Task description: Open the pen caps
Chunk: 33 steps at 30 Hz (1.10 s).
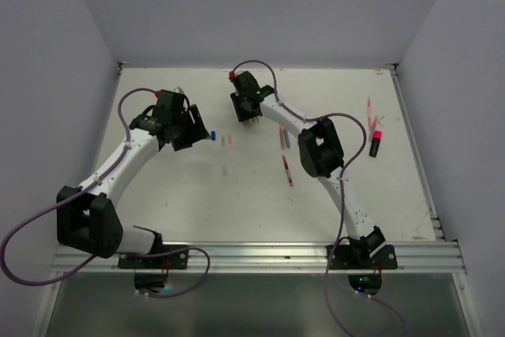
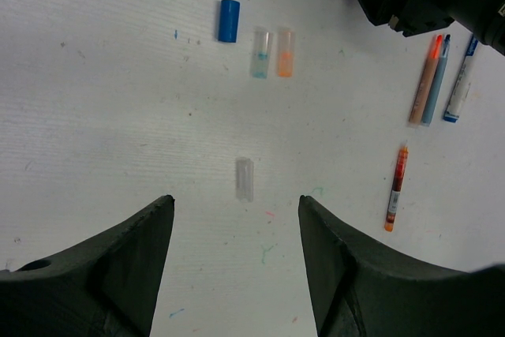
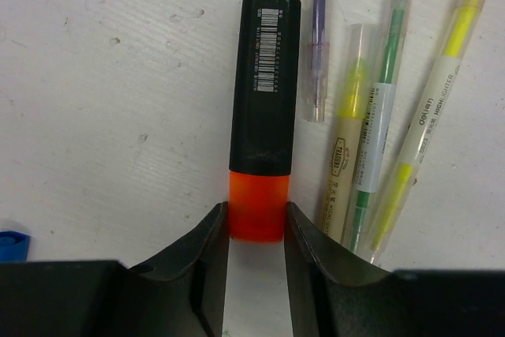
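A stubby black highlighter (image 3: 264, 76) lies on the white table (image 3: 102, 100) with its orange cap (image 3: 256, 195) toward me. My right gripper (image 3: 256, 215) is shut on that orange cap, one finger pressed against each side. In the top view the right gripper (image 1: 246, 110) is at the table's far middle and hides the highlighter. My left gripper (image 2: 236, 199) hangs open above the table, holding nothing. Loose caps lie ahead of it: a blue cap (image 2: 228, 20), a clear blue-tinted cap (image 2: 260, 54), a clear orange-tinted cap (image 2: 285, 53) and a clear cap (image 2: 245, 179).
Beside the highlighter lie a purple pen (image 3: 317, 45) and three yellow and green highlighter pens (image 3: 379, 116). A red pen (image 2: 396, 187) and three slim pens (image 2: 436, 79) lie right of the left gripper. A pink highlighter (image 1: 375, 141) and pens (image 1: 369, 108) sit at the far right.
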Tool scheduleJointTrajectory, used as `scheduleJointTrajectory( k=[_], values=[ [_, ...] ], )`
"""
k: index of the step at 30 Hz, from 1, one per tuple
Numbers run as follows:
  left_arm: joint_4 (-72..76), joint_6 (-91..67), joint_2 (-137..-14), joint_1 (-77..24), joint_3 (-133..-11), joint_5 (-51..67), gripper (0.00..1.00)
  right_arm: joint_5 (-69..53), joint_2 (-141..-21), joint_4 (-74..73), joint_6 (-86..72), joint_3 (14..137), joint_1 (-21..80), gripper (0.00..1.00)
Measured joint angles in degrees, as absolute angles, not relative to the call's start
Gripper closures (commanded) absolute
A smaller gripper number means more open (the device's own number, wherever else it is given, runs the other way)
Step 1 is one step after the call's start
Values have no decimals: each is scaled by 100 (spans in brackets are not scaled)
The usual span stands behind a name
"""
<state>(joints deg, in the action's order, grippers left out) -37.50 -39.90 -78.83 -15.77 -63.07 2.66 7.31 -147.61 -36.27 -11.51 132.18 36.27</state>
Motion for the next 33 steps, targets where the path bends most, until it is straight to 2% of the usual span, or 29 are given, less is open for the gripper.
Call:
scheduleJointTrajectory(
  k=[12, 19, 25, 33],
  values=[
    [-3787, -4167, -7887, -1577, -6547, 316, 34, 429, -14147, -3319, -1275, 12317, 3627, 100],
    [-3754, -4318, -8180, -1529, -7223, 552, 34, -115, -12103, -3264, -1500, 10361, 3634, 100],
    [-3459, -4523, -8628, -1426, -7395, 1240, 37, -1041, -10075, -2932, -1573, 8705, 3634, 100],
    [-2792, -4766, -8827, -1428, -7308, 2156, 37, -1863, -9144, -2744, -1605, 7430, 3645, 100]
  ],
)
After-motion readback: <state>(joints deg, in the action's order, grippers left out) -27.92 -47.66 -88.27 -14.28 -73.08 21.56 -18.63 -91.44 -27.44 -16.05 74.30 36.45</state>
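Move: The right fingers already pinch the highlighter's orange end; its middle lies about 4 cm ahead and 2 left of them. The left gripper it is taken to is roughly 18 cm back, 13 left and 12 higher. The yellow and green pens lie about 6 cm ahead, 3 right of the right hand. From the open left hand, the highlighter is some 22 cm ahead, 11 right and 13 below; a blue cap lies 11 ahead, 2 right. Lifting the highlighter off the table by its orange end, the right hand swings back about 21 cm, some 14 cm up and slightly right, sinking a little last, its fingers tilting leftward. The left hand rises and reaches forward, then sidles right, about 5 cm each way, its still-open fingers tipping some 20 degrees towards the black end without touching it. ##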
